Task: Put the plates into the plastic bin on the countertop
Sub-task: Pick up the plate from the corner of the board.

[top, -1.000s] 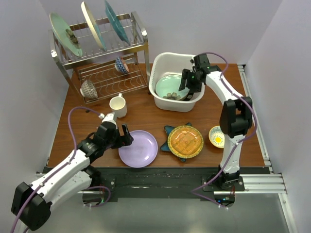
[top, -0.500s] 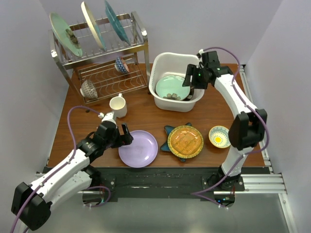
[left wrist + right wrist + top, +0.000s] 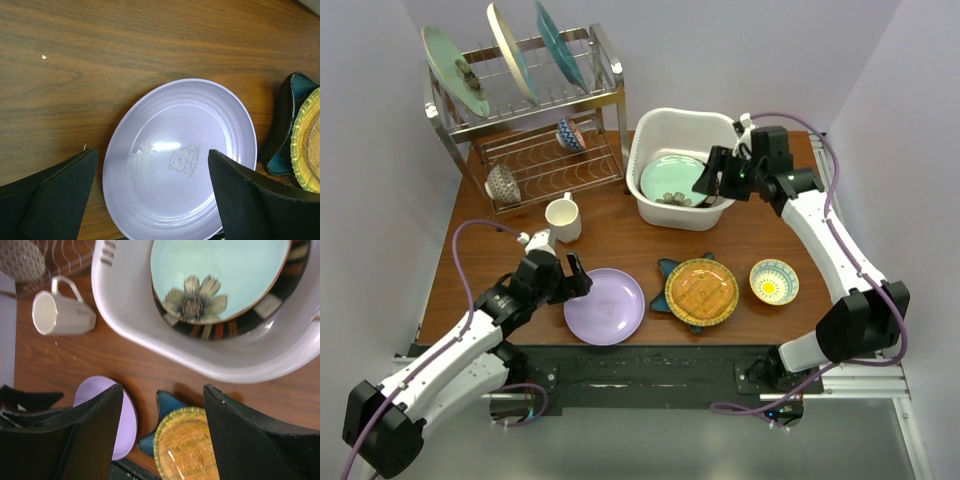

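The white plastic bin (image 3: 655, 132) stands at the back centre. In it a mint floral plate (image 3: 669, 176) lies on a black-rimmed plate (image 3: 280, 290). My right gripper (image 3: 712, 180) is open and empty above the bin's right edge. A lavender plate (image 3: 607, 306) lies on the table front left; my left gripper (image 3: 573, 279) is open at its left rim, its fingers straddling the plate in the left wrist view (image 3: 180, 160). An amber round plate (image 3: 701, 291) rests on a blue star-shaped plate (image 3: 667, 270) to the right of it.
A steel dish rack (image 3: 535, 120) with three upright plates and two bowls stands at the back left. A cream mug (image 3: 563, 217) stands in front of it. A small yellow-centred bowl (image 3: 773, 281) sits at the front right.
My right gripper has risen out of the bin and drawn back to the right, empty, with the mint plate left in the bin. The left arm has barely moved.
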`<state>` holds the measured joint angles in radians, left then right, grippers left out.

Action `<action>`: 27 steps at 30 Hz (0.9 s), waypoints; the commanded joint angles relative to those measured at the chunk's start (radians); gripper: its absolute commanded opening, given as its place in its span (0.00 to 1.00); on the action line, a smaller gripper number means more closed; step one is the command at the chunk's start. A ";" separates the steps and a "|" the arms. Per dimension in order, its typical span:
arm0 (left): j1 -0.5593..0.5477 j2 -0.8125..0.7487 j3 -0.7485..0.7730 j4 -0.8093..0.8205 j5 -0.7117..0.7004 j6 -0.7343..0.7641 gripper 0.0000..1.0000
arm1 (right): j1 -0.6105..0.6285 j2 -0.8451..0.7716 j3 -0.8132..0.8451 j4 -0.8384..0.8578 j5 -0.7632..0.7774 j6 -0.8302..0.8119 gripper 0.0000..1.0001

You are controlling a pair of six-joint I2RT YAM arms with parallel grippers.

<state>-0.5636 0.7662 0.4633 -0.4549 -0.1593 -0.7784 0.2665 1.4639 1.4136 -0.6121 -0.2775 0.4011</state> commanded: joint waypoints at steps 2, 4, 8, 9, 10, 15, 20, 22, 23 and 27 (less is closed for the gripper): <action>-0.004 -0.012 -0.022 0.009 -0.032 -0.047 0.96 | 0.077 -0.053 -0.074 0.043 -0.049 0.025 0.69; -0.004 0.004 -0.022 0.004 -0.034 -0.061 0.96 | 0.123 -0.059 -0.103 0.060 -0.046 0.041 0.69; -0.002 0.038 -0.025 -0.011 -0.042 -0.071 0.95 | 0.203 -0.047 -0.140 0.083 -0.034 0.051 0.68; -0.002 0.045 -0.029 -0.011 -0.043 -0.076 0.95 | 0.236 -0.042 -0.156 0.090 -0.020 0.053 0.69; -0.004 0.048 -0.031 -0.011 -0.043 -0.081 0.95 | 0.252 -0.034 -0.162 0.094 -0.012 0.057 0.68; -0.004 0.051 -0.048 -0.008 -0.042 -0.091 0.94 | 0.365 -0.005 -0.221 0.129 0.012 0.074 0.68; -0.004 0.084 -0.049 -0.010 -0.045 -0.107 0.94 | 0.448 0.035 -0.277 0.182 0.024 0.100 0.66; -0.004 0.093 -0.051 -0.008 -0.042 -0.110 0.94 | 0.477 0.052 -0.291 0.207 0.041 0.107 0.65; -0.004 0.100 -0.054 -0.007 -0.039 -0.111 0.93 | 0.505 0.061 -0.291 0.207 0.064 0.104 0.64; -0.004 0.104 -0.063 0.013 -0.029 -0.110 0.93 | 0.548 0.136 -0.303 0.239 0.073 0.111 0.63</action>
<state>-0.5636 0.8680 0.4118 -0.4755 -0.1848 -0.8703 0.7753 1.5581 1.1233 -0.4473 -0.2451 0.4911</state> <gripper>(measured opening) 0.935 0.644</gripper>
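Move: From the left hand, the lilac plate lies about 6 cm to the right, some 3 cm back and 7 cm below; the white mug is about 15 cm ahead and 4 cm to the left. The empty right hand is high by the bin's front rim: from it the plate is roughly 18 cm back, 24 cm left and 23 cm down. The pie lies some 15 cm straight back and 20 cm down from it, the bin's middle 11 cm ahead, 4 cm left and 16 cm down. Leaving the bin, the right hand sweeps left and back about 20 cm while sinking some 13 cm, towards the far right side of the lilac plate, its wrist swinging about 25 degrees counter-clockwise and the part-open fingers tipping further down. The left hand, wide open, sinks about 4 cm beside the plate's left rim and tips its fingers down some 10 degrees, neither hand visibly touching the plate yet. ##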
